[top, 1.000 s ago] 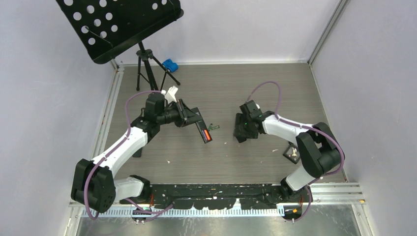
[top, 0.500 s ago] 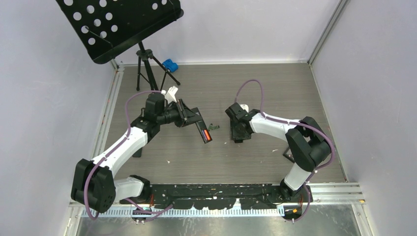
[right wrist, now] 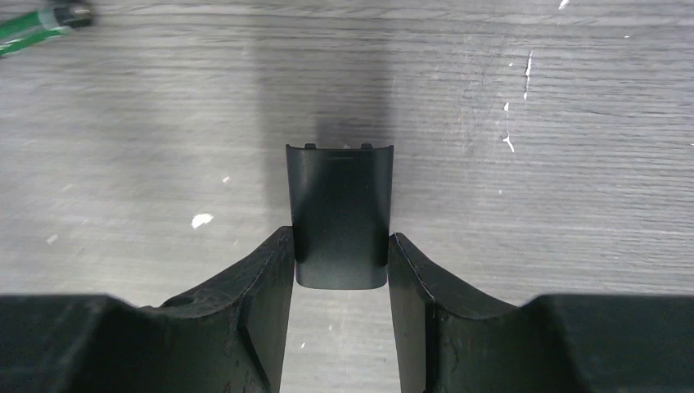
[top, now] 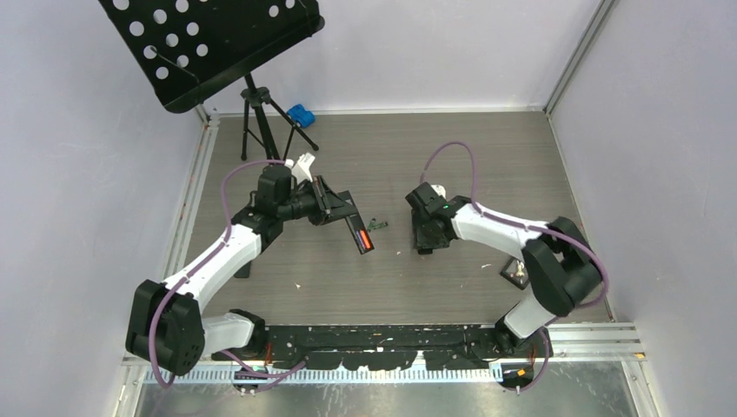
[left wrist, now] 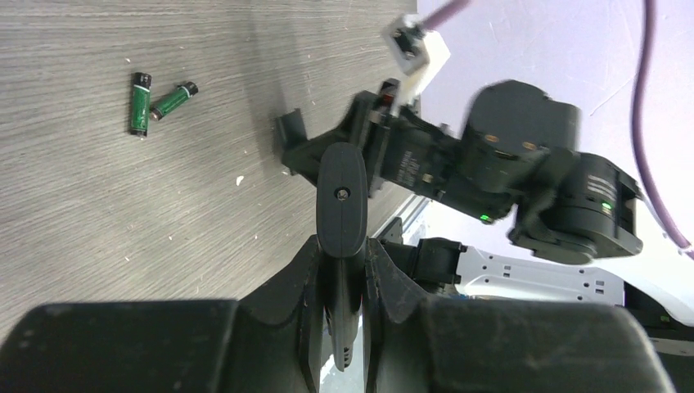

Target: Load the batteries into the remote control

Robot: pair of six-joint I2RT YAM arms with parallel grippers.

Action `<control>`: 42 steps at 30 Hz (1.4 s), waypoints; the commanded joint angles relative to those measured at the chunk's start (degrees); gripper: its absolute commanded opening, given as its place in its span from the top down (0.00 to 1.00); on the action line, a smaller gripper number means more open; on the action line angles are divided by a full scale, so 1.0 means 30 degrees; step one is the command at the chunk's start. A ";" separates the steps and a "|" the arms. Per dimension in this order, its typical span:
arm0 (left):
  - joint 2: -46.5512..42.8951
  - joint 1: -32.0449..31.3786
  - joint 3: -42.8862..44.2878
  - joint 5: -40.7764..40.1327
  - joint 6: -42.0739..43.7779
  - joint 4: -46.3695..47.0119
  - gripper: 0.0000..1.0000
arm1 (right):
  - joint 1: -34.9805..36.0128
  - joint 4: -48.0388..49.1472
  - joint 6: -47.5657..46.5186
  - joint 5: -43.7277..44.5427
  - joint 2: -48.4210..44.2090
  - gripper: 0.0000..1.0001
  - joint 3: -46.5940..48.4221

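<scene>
My left gripper (top: 343,213) (left wrist: 342,246) is shut on the black remote control (top: 360,233) (left wrist: 341,201), held edge-on above the table. An orange strip (top: 368,241) shows in its open back. Two green batteries (top: 375,225) lie on the table just right of the remote's tip, and appear in the left wrist view as one (left wrist: 141,102) beside the other (left wrist: 173,100). My right gripper (top: 424,236) (right wrist: 340,246) is down at the table, its fingers pressed on both long sides of the flat black cover (right wrist: 340,214). One green battery (right wrist: 33,24) shows at that view's top left.
A perforated black music stand (top: 209,43) on a tripod (top: 261,126) stands at the back left, with a blue object (top: 300,113) beside it. A small dark item (top: 514,271) lies near the right arm's elbow. White specks dot the wooden tabletop (top: 391,165).
The right wrist swung left toward the remote, then eased back a little, and its jaws narrowed onto the black cover. The left arm and the remote have not moved.
</scene>
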 commanded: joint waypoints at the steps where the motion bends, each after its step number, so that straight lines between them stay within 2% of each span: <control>1: 0.0155 0.0128 0.0009 -0.0123 0.0911 0.0576 1.00 | 0.0285 0.0664 -0.0774 -0.1749 -0.3765 0.65 -0.0029; 8: 0.0327 0.0106 0.0288 0.0061 0.1764 0.0578 1.00 | 0.1891 0.2176 -0.1657 -0.5278 -0.7805 0.64 0.0189; 13: 0.0500 0.0105 0.0426 0.0634 0.1425 0.0580 1.00 | 0.3583 0.2755 -0.2095 -0.5728 -0.8983 0.62 0.1042; 22: 0.0501 0.0105 0.0273 0.1270 0.0067 0.1239 1.00 | 0.5147 0.3107 -0.2051 -0.5335 -0.7783 0.61 0.2092; 35: 0.0352 0.0105 -0.0042 0.1981 -0.1463 0.2333 1.00 | 0.5636 0.4318 -0.1609 -0.4307 -0.6363 0.61 0.2062; 42: 0.0253 0.0105 -0.0100 0.1802 -0.1789 0.2380 1.00 | 0.5811 0.4202 -0.1771 -0.4996 -0.6049 0.59 0.2243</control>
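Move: The right hand, already pinching the battery cover low over the table, is bound for the remote's open battery compartment, about 17 cm to its left, 4 cm back and 15 cm higher. Two green batteries lie on the table, the nearer some 13 cm left and 6 cm ahead, the farther 15 cm left and 7 cm ahead, both about 2 cm lower. From the left hand, which holds the remote, the compartment is roughly 7 cm back, 3 cm right and 2 cm below. Right hand lifts the held cover about 16 cm, left and slightly back, to the remote's compartment, tilting left. ##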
